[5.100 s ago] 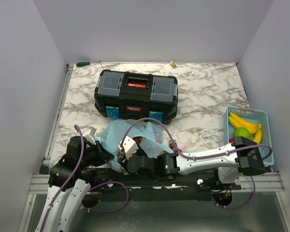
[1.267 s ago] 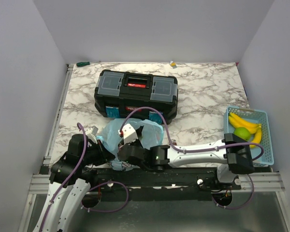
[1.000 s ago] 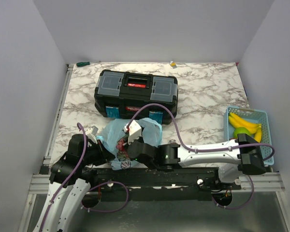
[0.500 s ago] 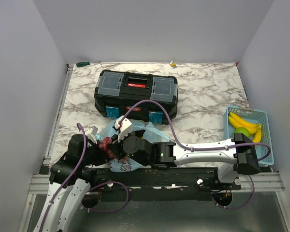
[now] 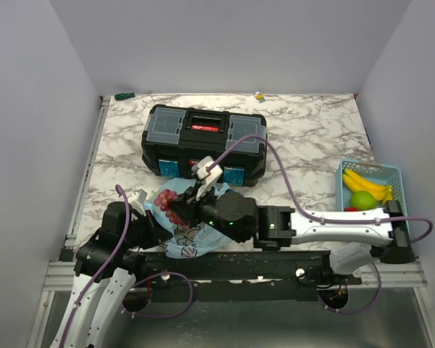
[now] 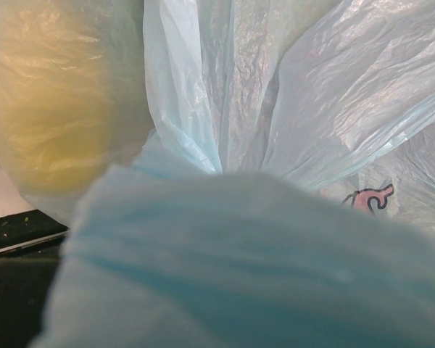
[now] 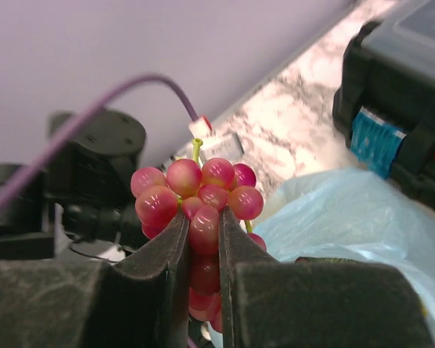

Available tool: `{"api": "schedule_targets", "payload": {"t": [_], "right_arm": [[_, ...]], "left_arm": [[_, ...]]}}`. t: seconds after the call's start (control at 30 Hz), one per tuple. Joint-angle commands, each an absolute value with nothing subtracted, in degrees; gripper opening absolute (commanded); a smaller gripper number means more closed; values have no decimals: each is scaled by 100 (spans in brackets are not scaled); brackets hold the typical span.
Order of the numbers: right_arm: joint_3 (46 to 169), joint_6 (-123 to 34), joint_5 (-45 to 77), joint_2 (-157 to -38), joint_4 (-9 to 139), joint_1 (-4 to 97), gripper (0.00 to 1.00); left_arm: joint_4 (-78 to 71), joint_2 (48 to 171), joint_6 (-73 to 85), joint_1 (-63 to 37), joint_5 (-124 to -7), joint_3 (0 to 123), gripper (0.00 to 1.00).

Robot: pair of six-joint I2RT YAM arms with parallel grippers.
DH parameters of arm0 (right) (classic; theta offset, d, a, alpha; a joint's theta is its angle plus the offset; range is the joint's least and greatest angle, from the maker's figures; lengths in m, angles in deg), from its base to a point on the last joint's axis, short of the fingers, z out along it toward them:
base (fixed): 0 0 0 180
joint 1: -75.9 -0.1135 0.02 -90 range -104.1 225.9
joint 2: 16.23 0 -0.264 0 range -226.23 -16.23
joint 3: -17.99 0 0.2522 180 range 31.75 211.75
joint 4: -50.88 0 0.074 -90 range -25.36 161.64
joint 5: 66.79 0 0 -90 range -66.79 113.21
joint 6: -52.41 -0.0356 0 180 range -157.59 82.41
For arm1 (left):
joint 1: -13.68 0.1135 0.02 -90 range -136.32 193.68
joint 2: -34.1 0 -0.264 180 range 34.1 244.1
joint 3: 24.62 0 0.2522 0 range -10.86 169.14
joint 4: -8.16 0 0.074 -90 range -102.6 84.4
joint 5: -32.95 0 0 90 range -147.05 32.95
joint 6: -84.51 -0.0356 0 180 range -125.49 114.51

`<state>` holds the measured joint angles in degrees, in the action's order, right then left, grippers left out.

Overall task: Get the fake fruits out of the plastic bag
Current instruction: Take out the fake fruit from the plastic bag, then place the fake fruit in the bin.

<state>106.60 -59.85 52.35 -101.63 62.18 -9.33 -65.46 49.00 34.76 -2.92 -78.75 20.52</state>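
The light-blue plastic bag (image 5: 197, 236) lies crumpled at the near edge of the table, in front of the toolbox. My right gripper (image 5: 180, 205) is shut on a bunch of red grapes (image 5: 170, 202) and holds it above the bag's left side. In the right wrist view the fingers pinch the grapes (image 7: 203, 192) in the middle of the bunch, over the bag (image 7: 348, 217). My left gripper (image 5: 151, 220) sits at the bag's left edge. In its wrist view the fingers are hidden behind blurred plastic, and the bag's pleats (image 6: 225, 109) gather toward them. A yellowish fruit (image 6: 51, 109) shows through the plastic.
A black toolbox (image 5: 204, 141) stands behind the bag. At the right edge a light-blue mesh basket (image 5: 399, 174) holds bananas (image 5: 366, 183) and a green apple (image 5: 362, 199). A small green thing (image 5: 123, 95) and a small yellow thing (image 5: 259, 95) lie by the back wall.
My right gripper has come up out of the bag with the grapes and swung left and back over it. The left arm has stayed put.
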Motion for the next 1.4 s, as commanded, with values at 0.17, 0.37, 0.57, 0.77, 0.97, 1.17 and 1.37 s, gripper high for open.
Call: {"api": "schedule_targets", "payload": {"t": [0.17, 0.37, 0.57, 0.77, 0.97, 1.17, 1.37], "right_arm": [[10253, -5301, 6364, -8584, 5813, -970, 1], [9841, -4611, 8736, -8025, 6218, -776, 1], [8912, -6083, 8275, -6798, 7324, 732, 1], [8781, -6803, 8443, -6705, 8530, 1661, 1], [9000, -7928, 7799, -7445, 9988, 3678, 1], [8671, -8491, 7025, -7349, 10373, 5645, 1], [8240, -9060, 7560, -7149, 10917, 6550, 1]], "left_arm": [[-6511, 4872, 3397, -274, -7999, 2017, 0], [-6510, 4857, 3388, -276, -8008, 2008, 0], [-6506, 4926, 3364, -276, -8044, 2009, 0], [-6502, 4975, 3343, -276, -8067, 2014, 0], [-6502, 4964, 3327, -276, -8080, 2016, 0], [-6488, 4930, 3305, -276, -8110, 2012, 0], [-6484, 4906, 3265, -295, -8161, 2016, 0]]}}
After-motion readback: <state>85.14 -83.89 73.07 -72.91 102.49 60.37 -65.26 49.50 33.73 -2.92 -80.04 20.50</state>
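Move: The grapes are already pinched in the right hand, clear above the bag. The blue basket they are bound for lies about 64 cm to its right, 18 cm ahead and roughly 27 cm below. The open bag is some 11 cm ahead, 6 cm right and 22 cm down; the pipe fitting is about 12 cm ahead, 25 cm right and 30 cm down. From the left hand, shut on the bag's rim, the basket is roughly 76 cm right, 19 cm ahead and 9 cm below. Keeping its pinch on the grapes, the right hand sweeps about 50 cm right towards the basket, climbing some 10 cm away from the bag first, then coming down about 20 cm as it works 17 cm forward overall. The wrist swings some 95 degrees clockwise, so the fingers end pointing forward-right and tipped down. The left hand stays put, still gripping the bag's rim. ##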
